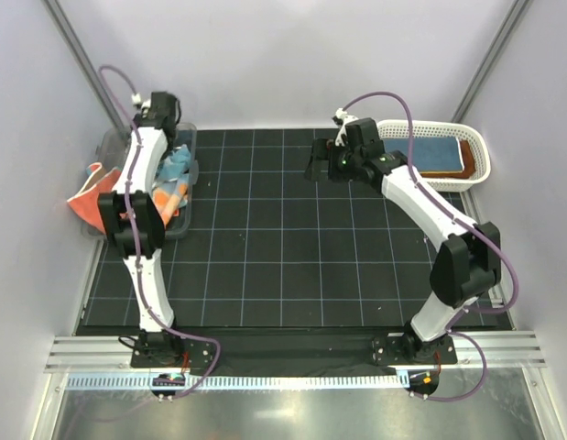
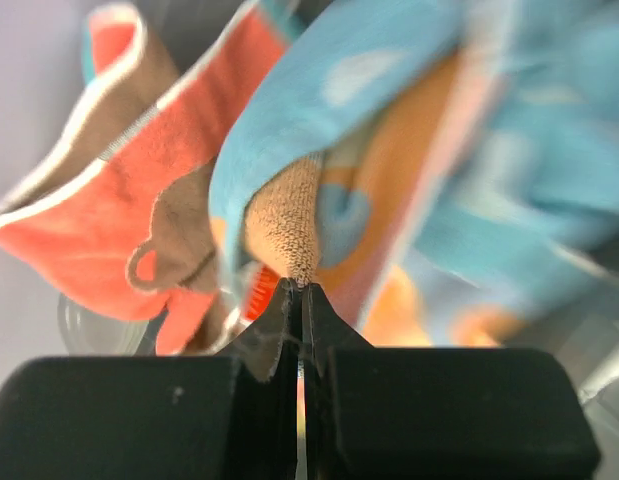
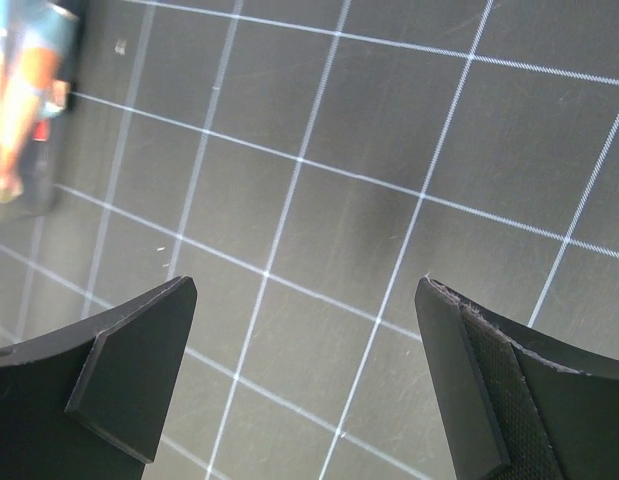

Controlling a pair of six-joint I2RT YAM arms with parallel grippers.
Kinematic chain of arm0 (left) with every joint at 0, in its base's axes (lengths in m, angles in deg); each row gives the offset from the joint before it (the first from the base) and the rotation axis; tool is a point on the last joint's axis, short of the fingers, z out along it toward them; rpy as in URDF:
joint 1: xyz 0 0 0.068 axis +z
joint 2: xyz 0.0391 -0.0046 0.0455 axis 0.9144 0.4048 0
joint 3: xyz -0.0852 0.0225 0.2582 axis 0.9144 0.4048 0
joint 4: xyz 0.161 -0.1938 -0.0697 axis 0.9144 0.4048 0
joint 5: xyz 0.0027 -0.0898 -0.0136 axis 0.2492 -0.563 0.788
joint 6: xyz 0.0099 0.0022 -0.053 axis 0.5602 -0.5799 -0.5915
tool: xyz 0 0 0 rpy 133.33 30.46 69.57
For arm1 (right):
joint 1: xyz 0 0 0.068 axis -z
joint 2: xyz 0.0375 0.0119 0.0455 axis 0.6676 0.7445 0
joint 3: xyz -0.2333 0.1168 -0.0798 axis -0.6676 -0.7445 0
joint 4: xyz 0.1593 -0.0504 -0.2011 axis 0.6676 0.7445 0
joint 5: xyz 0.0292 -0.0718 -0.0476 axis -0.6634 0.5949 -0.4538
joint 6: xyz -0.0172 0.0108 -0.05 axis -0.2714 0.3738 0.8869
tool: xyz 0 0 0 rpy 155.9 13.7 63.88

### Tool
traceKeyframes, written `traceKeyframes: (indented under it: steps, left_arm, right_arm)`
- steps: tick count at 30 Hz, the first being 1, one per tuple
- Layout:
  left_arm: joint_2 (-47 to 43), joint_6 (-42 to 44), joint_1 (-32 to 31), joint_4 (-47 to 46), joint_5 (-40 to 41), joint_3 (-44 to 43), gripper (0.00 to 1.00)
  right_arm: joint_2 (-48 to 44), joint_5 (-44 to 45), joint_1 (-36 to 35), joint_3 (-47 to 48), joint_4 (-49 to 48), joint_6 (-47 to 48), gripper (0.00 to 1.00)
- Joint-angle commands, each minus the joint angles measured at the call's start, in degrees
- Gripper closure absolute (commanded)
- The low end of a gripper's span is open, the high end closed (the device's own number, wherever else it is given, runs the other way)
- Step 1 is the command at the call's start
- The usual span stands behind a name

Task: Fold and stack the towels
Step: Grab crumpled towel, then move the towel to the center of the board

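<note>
My left gripper (image 2: 299,292) is shut, its tips pinching a fold of the light-blue and orange polka-dotted towel (image 2: 389,170). Beside that fold lies the coral-red towel with a brown bear (image 2: 99,225). From above, the left gripper (image 1: 169,137) moves quickly above the clear bin (image 1: 184,223), where the polka-dotted towel (image 1: 178,174) lies bunched and the coral-red towel (image 1: 86,200) hangs over the left wall. A blue towel (image 1: 420,147) and a rust-brown towel (image 1: 455,162) lie flat in the white basket (image 1: 480,156). My right gripper (image 3: 304,300) stands open over the mat (image 3: 319,200), holding nothing.
The black gridded mat (image 1: 292,257) covers the table between the arms. The clear bin stands at its left edge and the white lattice basket at the back right. Grey walls close in on both sides. The bin's end (image 3: 29,100) shows at the upper left of the right wrist view.
</note>
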Motion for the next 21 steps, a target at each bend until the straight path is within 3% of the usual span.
traceKeyframes:
  steps: [1, 4, 5, 8, 12, 13, 16, 19, 21]
  left_arm:
    - [-15.72, 0.15, -10.44, 5.82, -2.5, -9.61, 1.0]
    - [-23.87, -2.64, -18.33, 5.48, -12.5, -10.42, 1.0]
    - [-25.91, -4.05, -19.68, 4.61, -20.63, -9.54, 1.0]
    - [-35.75, -10.9, -23.37, -2.76, -35.59, 2.11, 1.0]
    - [-46.13, -19.61, -25.75, -15.76, -46.07, 24.87, 1.0]
    - [-47.72, -20.93, -26.01, -18.49, -48.02, 34.75, 1.0]
    - [-49.84, -24.54, -28.91, -23.25, -51.47, 48.15, 1.0]
    - [-50.37, -27.44, -36.37, -30.02, -52.09, 58.72, 1.0]
    - [-49.49, -28.67, -41.8, -30.81, -49.99, 60.6, 1.0]
  right_arm:
    - [-8.36, -2.06, -0.24, 1.98, 1.0, -1.29, 0.0]
    - [-13.19, 0.75, -0.15, -0.83, 2.76, -2.25, 0.0]
    - [-14.6, 1.54, -0.15, -1.54, 3.2, -2.61, 0.0]
    - [-20.31, 5.84, -0.15, -6.44, 4.52, -4.36, 0.0]
    - [-27.43, 12.6, -0.15, -11.46, 6.01, -5.86, 0.0]
    - [-28.67, 13.31, -0.15, -12.52, 6.19, -5.95, 0.0]
    - [-32.54, 15.08, -0.15, -16.3, 7.07, -6.74, 0.0]
    - [-33.08, 14.12, -0.15, -19.9, 6.89, -7.44, 0.0]
    - [-32.11, 12.19, -0.15, -22.28, 6.11, -7.88, 0.0]
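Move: The left hand already grips the blue towel over the clear bin. The spot it is taken to, the open middle of the table, lies about 44 cm to this hand's right, 24 cm back and 14 cm below. The bin's middle is roughly 3 cm back and 9 cm below, straight in line. The orange towel in it lies about 9 cm back, 6 cm left and 10 cm below. From the right hand, the middle spot is some 20 cm back, 10 cm left and 19 cm below. Keeping its pinch on the blue towel, the left hand whips it up and rightward out of the clear bin, rising some 27 cm, then sinks to about its starting height near the middle of the table, ending about 36 cm farther right and 22 cm back, with the fingers swung from pointing down-left to down-right and turned clockwise. The open, empty right hand draws back about 11 cm and 8 cm to the right, lifting and then partly sinking again. ##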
